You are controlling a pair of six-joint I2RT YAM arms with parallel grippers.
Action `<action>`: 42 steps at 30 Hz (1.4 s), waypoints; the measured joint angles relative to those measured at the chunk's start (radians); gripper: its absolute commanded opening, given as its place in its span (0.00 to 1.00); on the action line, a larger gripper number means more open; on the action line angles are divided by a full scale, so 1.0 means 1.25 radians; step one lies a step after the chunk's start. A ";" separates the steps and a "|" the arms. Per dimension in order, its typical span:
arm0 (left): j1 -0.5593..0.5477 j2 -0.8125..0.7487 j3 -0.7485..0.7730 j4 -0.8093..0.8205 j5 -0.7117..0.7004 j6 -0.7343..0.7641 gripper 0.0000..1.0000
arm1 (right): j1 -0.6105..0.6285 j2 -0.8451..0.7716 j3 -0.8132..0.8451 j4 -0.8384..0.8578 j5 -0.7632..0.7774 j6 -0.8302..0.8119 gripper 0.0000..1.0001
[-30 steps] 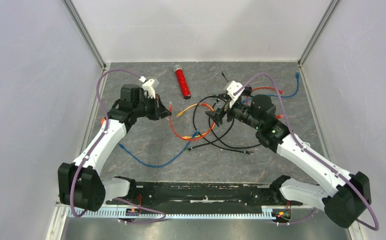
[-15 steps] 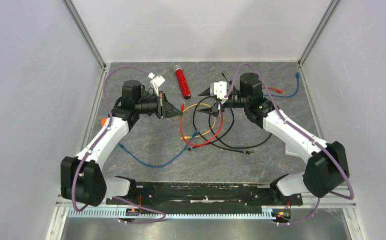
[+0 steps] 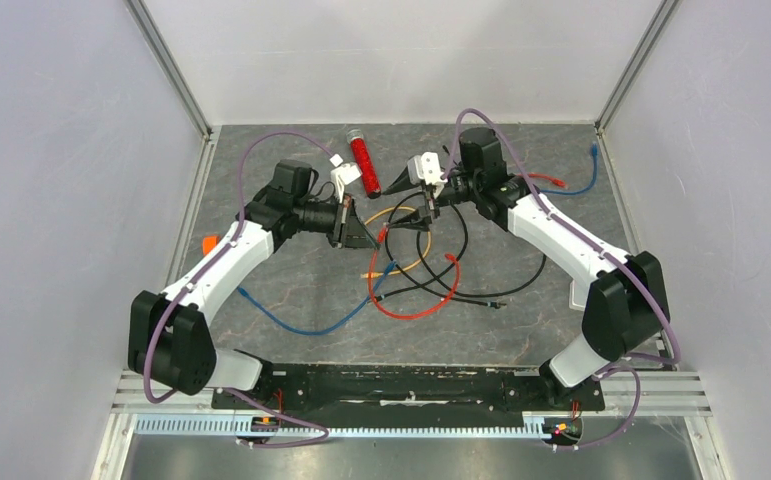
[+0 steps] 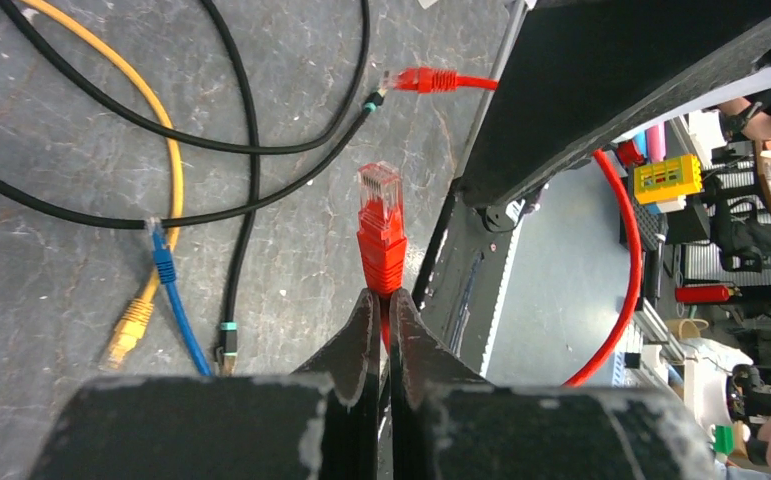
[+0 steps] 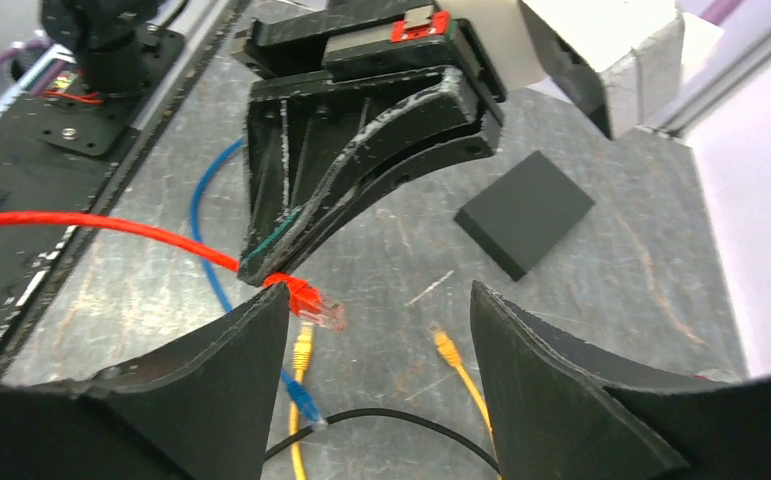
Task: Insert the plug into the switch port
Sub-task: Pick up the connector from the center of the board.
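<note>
The red plug [image 4: 381,215] with its clear tip sticks out past my left gripper [image 4: 383,295], which is shut on the red cable right behind it. From above, the plug [image 3: 383,236] hangs over the middle of the table at the left gripper [image 3: 371,241]. My right gripper [image 5: 379,290] is open and empty, facing the plug [image 5: 313,303], which sits just off its left finger. In the top view the right gripper [image 3: 411,207] is slightly behind and right of the plug. The switch port is out of view. A flat black box [image 5: 526,212] lies beyond, showing no sockets.
The red cable [image 3: 416,312] loops toward the near side, and its other plug [image 3: 451,258] hangs above the table. Black [image 3: 481,295], yellow [image 3: 401,212] and blue [image 3: 291,325] cables tangle mid-table. A red tube [image 3: 363,165] lies at the back.
Both arms have swung inward. The left gripper carried the red plug to the right, dragging the red loop nearer. The right gripper moved left to face it.
</note>
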 measured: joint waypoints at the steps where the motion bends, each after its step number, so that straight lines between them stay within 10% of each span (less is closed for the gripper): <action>1: -0.004 0.000 0.001 -0.010 0.000 0.003 0.02 | 0.000 0.001 0.000 -0.014 -0.009 -0.006 0.70; 23: -0.026 0.027 0.018 -0.048 0.048 0.056 0.02 | -0.001 0.021 -0.031 -0.106 -0.093 -0.051 0.56; 32: -0.031 0.031 0.032 -0.054 0.046 0.059 0.02 | -0.001 0.029 -0.031 -0.135 -0.100 -0.076 0.12; 42: -0.030 0.031 0.056 -0.090 -0.066 0.072 0.37 | -0.005 0.029 -0.031 -0.148 -0.097 -0.044 0.00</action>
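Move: The left gripper holds the red connector, whose middle is about 2 cm to its right and 1 cm ahead. From the open right gripper, that connector lies some 2 cm back, 1 cm left and 4 cm below, with the left fingertips about 1 cm farther back, 2 cm farther left. On the table, roughly 19 cm below the right gripper, the blue plug is 1 cm ahead and 1 cm right, the yellow plug 1 cm back, 5 cm left. Bring the right gripper down about 4 cm and back some 3 cm onto the red connector, tipping it about 10 degrees, and shut its fingers on the connector's clear end. Meanwhile ease the left gripper, still holding it, about 1.5 cm back and 1 cm right; once the right has closed, open the left fingers to about a third and slide them nearly 2 cm forward. ##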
